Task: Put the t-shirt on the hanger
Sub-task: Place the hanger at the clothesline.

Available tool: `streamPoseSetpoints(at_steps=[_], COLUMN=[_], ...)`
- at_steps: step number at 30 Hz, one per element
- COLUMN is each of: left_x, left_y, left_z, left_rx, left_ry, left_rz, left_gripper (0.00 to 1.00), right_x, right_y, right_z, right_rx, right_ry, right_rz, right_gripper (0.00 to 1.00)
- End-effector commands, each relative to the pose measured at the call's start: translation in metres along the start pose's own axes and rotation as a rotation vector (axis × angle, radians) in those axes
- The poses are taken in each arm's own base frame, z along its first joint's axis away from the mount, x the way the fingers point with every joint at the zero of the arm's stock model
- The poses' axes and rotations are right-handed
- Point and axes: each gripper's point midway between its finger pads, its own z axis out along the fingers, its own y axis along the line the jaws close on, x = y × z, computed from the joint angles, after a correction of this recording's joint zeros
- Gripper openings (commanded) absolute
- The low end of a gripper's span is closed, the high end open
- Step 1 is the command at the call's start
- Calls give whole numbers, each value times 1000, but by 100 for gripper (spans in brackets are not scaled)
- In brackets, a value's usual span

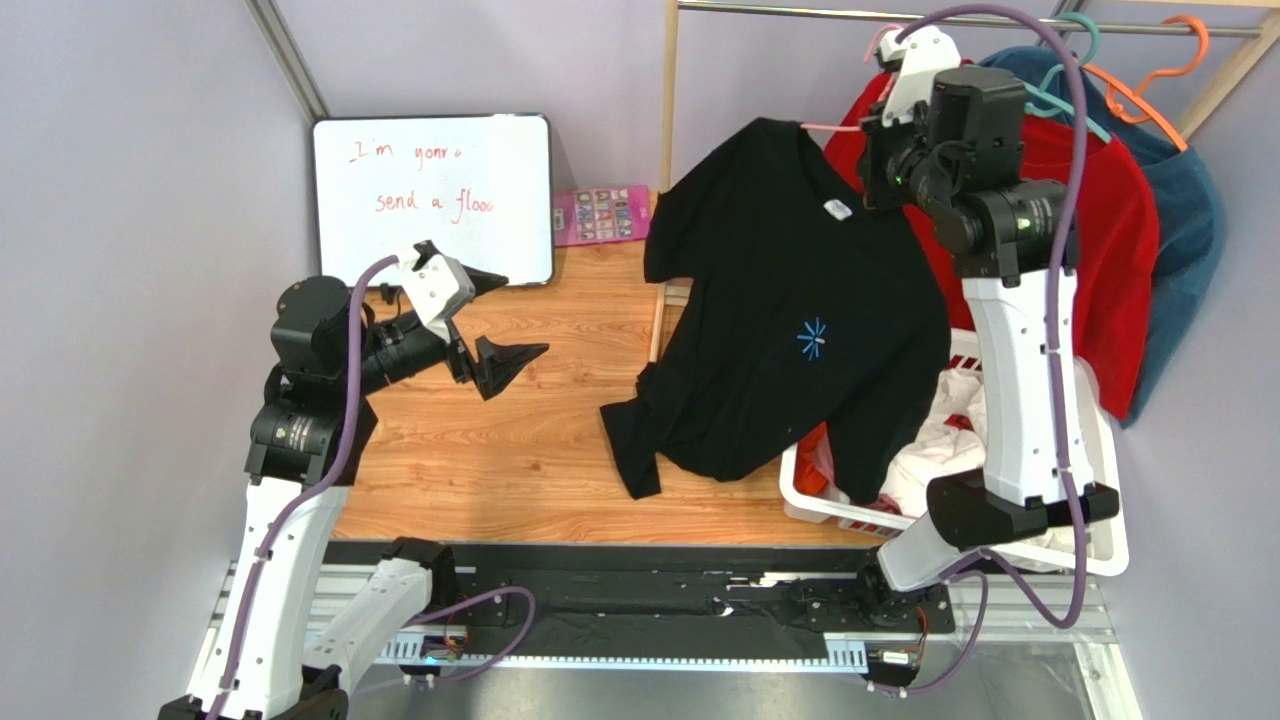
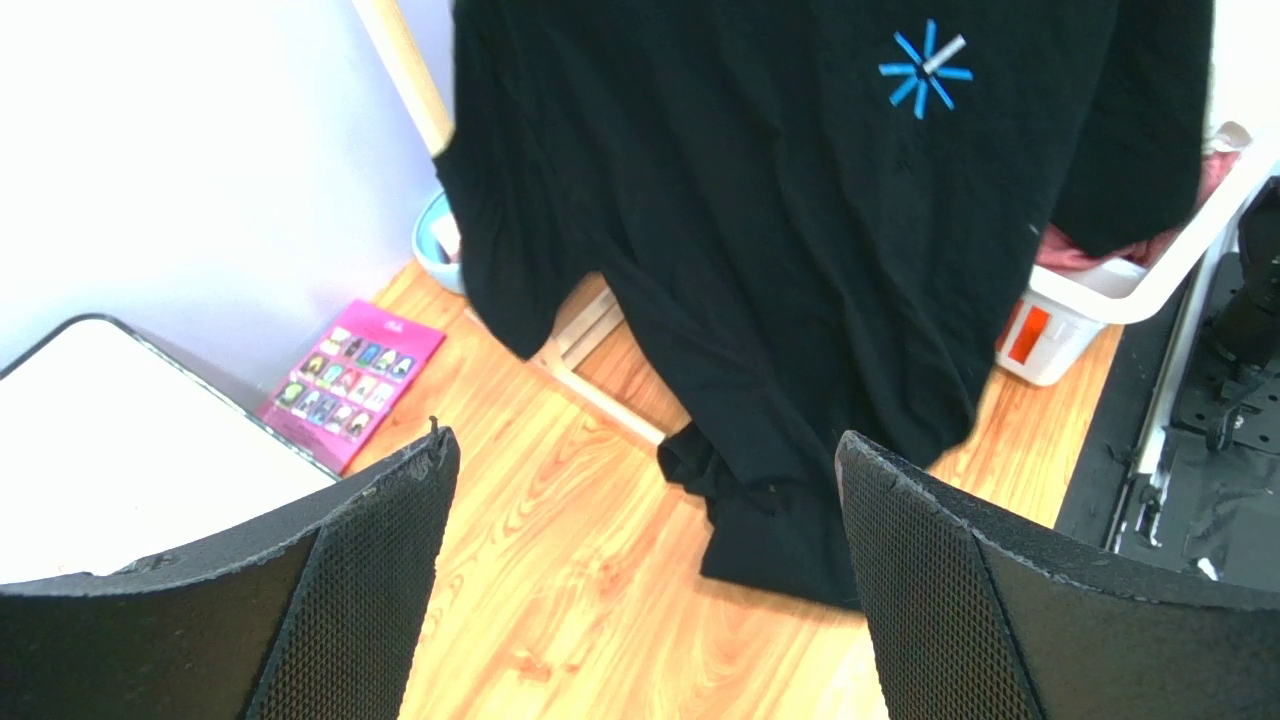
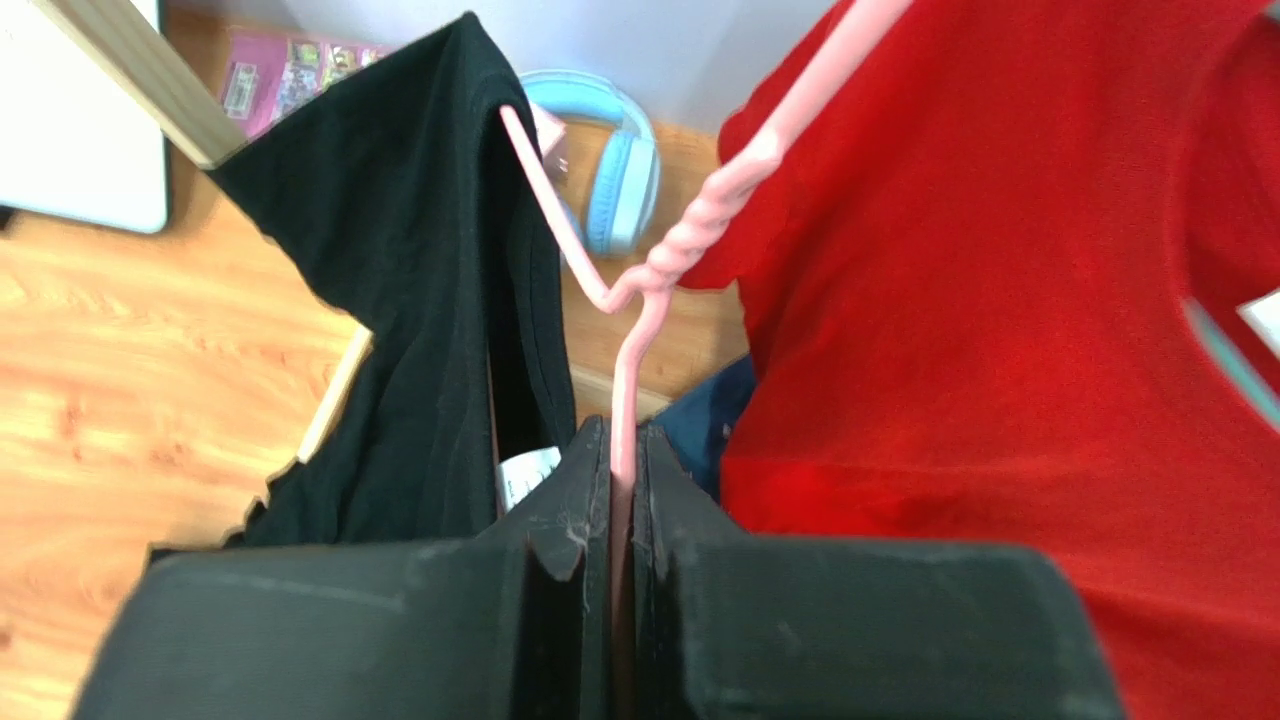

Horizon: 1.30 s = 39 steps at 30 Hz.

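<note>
The black t-shirt (image 1: 781, 300) with a blue chest mark (image 1: 813, 338) hangs tilted from the pink hanger (image 1: 836, 128); its lower hem is bunched on the wooden table (image 1: 496, 450). My right gripper (image 1: 887, 147) is raised beside the collar. In the right wrist view it (image 3: 624, 438) is shut on the hanger (image 3: 661, 270) wire below the twisted neck, and one hanger arm runs into the t-shirt (image 3: 406, 300) near its white neck label (image 3: 522, 477). My left gripper (image 1: 496, 320) stands open over the table, left of the t-shirt (image 2: 781, 225), with nothing between its fingers (image 2: 361, 585).
A red shirt (image 1: 1120, 255) and a teal-blue shirt (image 1: 1187, 210) hang behind my right arm on teal and orange hangers (image 1: 1157, 90) from a rail (image 1: 842, 12). A white laundry basket (image 1: 1104, 540) sits front right. A whiteboard (image 1: 428, 195), a pink card (image 1: 601, 215) and blue headphones (image 3: 616, 165) lie at the back.
</note>
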Motion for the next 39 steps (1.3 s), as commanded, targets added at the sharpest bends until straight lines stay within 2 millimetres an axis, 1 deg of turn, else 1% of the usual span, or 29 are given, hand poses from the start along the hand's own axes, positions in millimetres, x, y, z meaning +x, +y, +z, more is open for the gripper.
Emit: streamPoseSetpoints(at_steps=[1,2,3,4,7,8,9,10,11,12,13,14,15,16,18,19,22,24,25,26,29,31,32,34,35,36,37,39], left_x=[3,2,4,4,3,1,1,1,2,2,3,4,4,4,5,6,8,9,10,10,13,15,15,16,16,17,17,17], left_y=[-1,-1,-1,-1,0,0,0,0,1,1,1,1,2,2,2,1,1,1,0,0,1,1,1,1,1,1,2,2], left_z=[3,2,3,2,2,2,2,2,2,2,3,3,4,3,3,3,3,2,2,2,2,3,3,4,4,5,5,6], left_rx=[23,21,18,18,15,14,14,16,15,15,18,18,18,18,17,17,20,23,24,24,25,27,28,30,32,33,34,37], left_ry=[-2,-4,-1,-2,-2,-4,-3,-3,-1,0,2,3,3,3,6,11,16,18,22,22,29,36,35,35,36,39,38,36], left_rz=[5,6,4,6,14,17,21,23,25,25,23,24,25,31,36,35,40,50,49,53,56,53,54,53,52,47,47,48], left_gripper=[98,98,98,98,98,98,98,98,98,98,98,98,98,98,98,98,98,98,98,98,98,98,98,98,98,98,98,98], right_x=[-76,-82,-87,-98,-110,-110,-112,-119,-122,-114,-119,-118,-108,-112,-108,-104,-101,-100,-104,-99,-102,-108,-106,-110,-111,-109,-112,-112], right_y=[-2,2,4,0,-19,-22,-24,-29,-29,-29,-29,-28,-28,-29,-28,-29,-31,-31,-33,-33,-32,-30,-28,-28,-21,-20,-21,-23], right_z=[-46,-44,-51,-50,-44,-38,-36,-35,-35,-24,-25,-22,-9,-10,-5,2,10,12,11,15,15,5,6,-4,-7,-10,-15,-15], right_rx=[-37,-67,-82,-61,12,20,28,38,40,42,37,36,40,38,32,35,35,39,41,44,33,7,-2,-8,-42,-49,-46,-37], right_ry=[-347,-390,-425,-471,-510,-512,-526,-566,-585,-573,-602,-604,-582,-608,-622,-633,-653,-669,-704,-700,-741,-781,-782,-809,-816,-821,-844,-852], right_rz=[55,56,56,80,150,181,201,229,242,250,272,282,292,295,297,298,305,288,283,280,280,283,284,282,265,260,247,245], right_gripper=[0,0,0,0,0,0,0,0,0,0,0,0,0,0,0,0,0,0,0,0,0,0,0,0,0,0,0,0])
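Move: The clothesline rail, where the hook of the pink hanger already pinched in the right hand is going, lies about 14 cm ahead of that hand, 3 cm right and some 12 cm higher. The red t-shirt is about 10 cm ahead, 13 cm right and 8 cm lower; the teal hook is on the rail roughly 19 cm to the hand's right. From the idle left hand the rail spot is some 28 cm ahead, 40 cm right and 16 cm higher. The hanger with the black t-shirt goes up about 7 cm in the shut right fingers, then forward roughly 8 cm past its starting place to bring the hook over the clothesline rail while sinking nearly as far as it rose. Meanwhile the right wrist tips the fingers up some 30 degrees, until they point nearly level; it ends with a small lift and draw back, the fingers still pinching the wire. ##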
